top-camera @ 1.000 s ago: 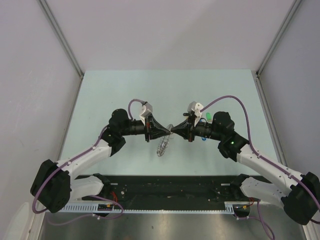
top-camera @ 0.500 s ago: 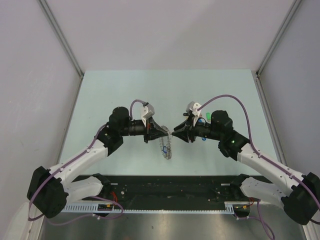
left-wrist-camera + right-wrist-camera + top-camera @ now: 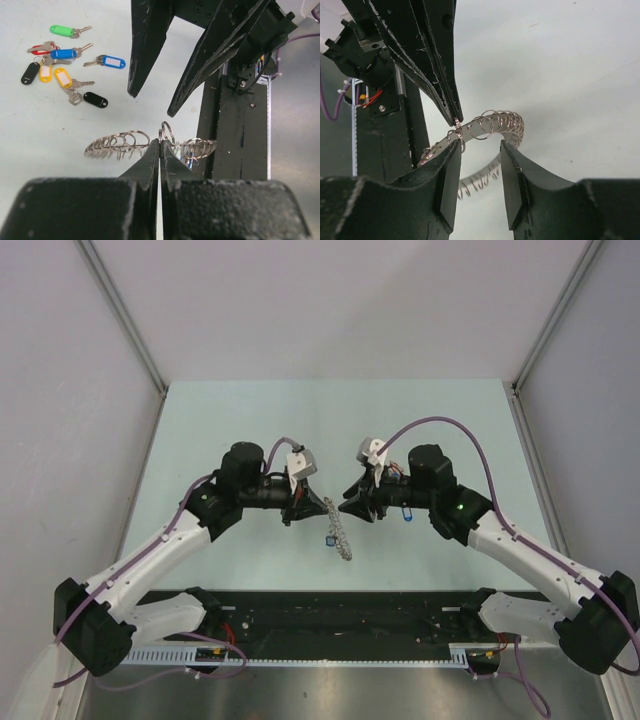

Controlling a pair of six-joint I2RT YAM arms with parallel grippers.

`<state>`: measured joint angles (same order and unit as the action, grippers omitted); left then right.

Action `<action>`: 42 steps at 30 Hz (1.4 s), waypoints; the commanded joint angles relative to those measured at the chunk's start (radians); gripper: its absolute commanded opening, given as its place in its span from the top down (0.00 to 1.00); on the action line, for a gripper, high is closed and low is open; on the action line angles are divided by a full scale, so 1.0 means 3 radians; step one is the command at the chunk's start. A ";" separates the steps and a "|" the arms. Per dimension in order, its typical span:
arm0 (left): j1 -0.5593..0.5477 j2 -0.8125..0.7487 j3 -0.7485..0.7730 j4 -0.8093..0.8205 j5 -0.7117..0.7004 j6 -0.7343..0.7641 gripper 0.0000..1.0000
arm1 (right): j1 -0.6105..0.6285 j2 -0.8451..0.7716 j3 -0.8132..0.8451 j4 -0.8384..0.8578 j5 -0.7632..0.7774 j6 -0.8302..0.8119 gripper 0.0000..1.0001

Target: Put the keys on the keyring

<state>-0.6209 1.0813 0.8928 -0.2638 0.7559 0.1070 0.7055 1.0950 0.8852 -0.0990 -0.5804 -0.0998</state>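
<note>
The keyring [image 3: 117, 145] is a flat metal band carrying several small split rings. My left gripper [image 3: 160, 142] is shut on one small ring at the band's top, so the keyring [image 3: 343, 540] hangs below its tip [image 3: 327, 508]. In the right wrist view the keyring [image 3: 495, 122] curves just beyond my right gripper [image 3: 480, 147], which stands open, its left pad close to the band and nothing clamped. My right gripper [image 3: 344, 507] faces the left one tip to tip. The keys [image 3: 65, 65], with coloured tags, lie loose on the table; from above only a blue one [image 3: 406, 513] shows by the right arm.
A black rail [image 3: 235, 125] runs along the table's near edge, just below the two grippers. The pale green table [image 3: 250, 420] is walled by grey panels on three sides. Purple cables loop over both wrists.
My right gripper has opened and let go of the keyring. My left gripper has stayed shut on it, and the keyring now hangs lower from the left tip alone.
</note>
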 commanded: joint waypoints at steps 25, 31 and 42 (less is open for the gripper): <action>-0.0134 -0.0010 0.0261 -0.0174 0.0119 0.0144 1.00 | 0.0138 0.0471 0.0276 0.0074 -0.0448 -0.0199 0.85; -0.0129 -0.0254 0.0088 0.0085 -0.0111 -0.0019 0.68 | 0.0128 0.0390 0.0271 0.0105 -0.0453 -0.0174 1.00; 0.0147 -0.1109 -0.0910 0.1711 -0.0362 -0.0913 0.45 | -0.0071 0.0052 -0.0056 0.0984 -0.0693 0.0316 1.00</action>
<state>-0.6106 0.7872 0.6949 0.0074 0.6582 -0.0319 0.7017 1.1728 0.8951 -0.0029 -0.7315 -0.0837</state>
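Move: Held by a looped edge, the keyring is shut in the left fingers and hangs below them; the right hand's slightly open fingertips are about 3 cm to the left hand's right, 1 cm ahead and 2 cm higher. From the right hand, that gripped edge lies 3 cm left, 1 cm back and 2 cm below. The blue hanging key is some 5 cm back, 2 cm left and 9 cm down. The table's blue key lies roughly 13 cm right, 5 cm ahead, far below. Easing left and down about 3 cm each way, and slightly back, the right hand turns some 10 degrees counter-clockwise and shuts on the keyring's edge while the left keeps its grip nearly still. The left then opens about halfway, lets go and withdraws up some 5 cm and to its left, fingertips tilting up; the right, still pinching, lifts about 3 cm. ##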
